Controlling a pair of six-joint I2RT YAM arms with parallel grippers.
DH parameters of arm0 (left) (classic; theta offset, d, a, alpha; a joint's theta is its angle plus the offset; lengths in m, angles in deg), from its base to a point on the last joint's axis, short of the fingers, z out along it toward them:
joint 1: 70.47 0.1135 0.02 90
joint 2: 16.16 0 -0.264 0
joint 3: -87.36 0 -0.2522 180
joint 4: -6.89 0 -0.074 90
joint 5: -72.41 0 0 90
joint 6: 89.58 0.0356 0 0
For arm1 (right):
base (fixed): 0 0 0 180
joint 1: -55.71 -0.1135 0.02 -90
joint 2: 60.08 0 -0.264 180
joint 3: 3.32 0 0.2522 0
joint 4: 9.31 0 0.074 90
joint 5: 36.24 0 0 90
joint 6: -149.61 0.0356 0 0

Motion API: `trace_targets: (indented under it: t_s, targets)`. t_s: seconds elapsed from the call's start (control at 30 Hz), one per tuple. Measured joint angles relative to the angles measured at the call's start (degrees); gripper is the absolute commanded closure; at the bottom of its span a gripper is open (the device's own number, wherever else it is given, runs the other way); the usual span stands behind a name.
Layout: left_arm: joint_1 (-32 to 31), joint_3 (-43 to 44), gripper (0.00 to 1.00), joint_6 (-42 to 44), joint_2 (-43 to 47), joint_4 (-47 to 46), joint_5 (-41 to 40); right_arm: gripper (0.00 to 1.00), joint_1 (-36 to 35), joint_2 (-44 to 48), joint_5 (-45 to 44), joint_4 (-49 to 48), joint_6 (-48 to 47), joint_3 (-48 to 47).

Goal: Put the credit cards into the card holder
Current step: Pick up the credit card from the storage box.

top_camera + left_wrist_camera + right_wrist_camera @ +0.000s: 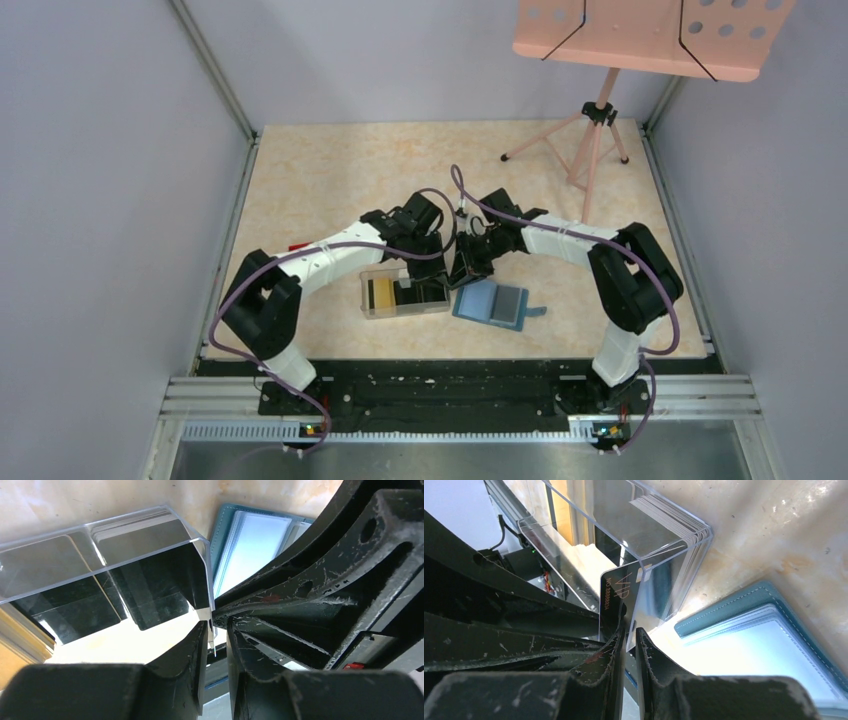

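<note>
The teal card holder (495, 303) lies open on the table, its pale blue pockets up (255, 545) (769, 645). To its left stands a clear plastic box (375, 312) holding gold credit cards (381, 292), black ones (155, 595) and a pale grey stack (669, 517). My left gripper (437, 270) (218, 630) is closing on the box's thin end wall at its corner. My right gripper (466, 272) (630, 635) is shut on the lower edge of an upright black card marked VIP (614, 592), at that same box corner (664, 545), right beside the holder.
Both grippers crowd together between the box and the holder; the right arm's fingers (325, 580) fill the left wrist view. A pink music stand (600, 130) stands at the back right. A small red object (297, 245) lies behind the left arm. Grey walls enclose the table.
</note>
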Motion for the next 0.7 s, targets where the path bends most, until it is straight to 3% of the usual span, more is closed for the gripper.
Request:
trace_targets:
  t_s: [0.17,0.37,0.43,0.7]
  targets:
    - [-0.11,0.00,0.78,-0.09,-0.96,-0.39,1.60,0.86,0.02,0.00,-0.83,0.13,-0.24,0.00]
    - [-0.13,0.94,0.99,0.07,-1.79,0.92,1.31,0.86,0.00,0.00,-0.85,0.07,-0.31,0.00]
    - [-0.13,1.51,1.00,0.20,-2.14,1.77,1.09,0.84,0.02,0.00,-0.74,-0.02,-0.28,0.00]
    - [-0.15,2.14,1.00,0.24,-1.95,4.33,-1.20,0.53,0.61,3.21,-0.46,-0.13,-0.02,0.00]
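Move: The black credit card stands edge-on between the left hand's slightly open fingers at the storage box's right end; its middle is about 3 cm below that hand point and 1 cm ahead. The box's middle is roughly 7 cm left, 1 cm back and 5 cm below; the blue card holder lies some 11 cm right, 3 cm back and 7 cm below. From the right hand, the card's middle is about 2 cm left, 1 cm ahead and 1 cm below. The left fingers shut on the black card, pinching it near its upper edge as that hand eases less than 1 cm down and slightly back, then drifts about 1 cm left. The right hand holds still with its fingers around the box's right wall, then spreads them wider and lifts nearly 2 cm, away from wall and card. ##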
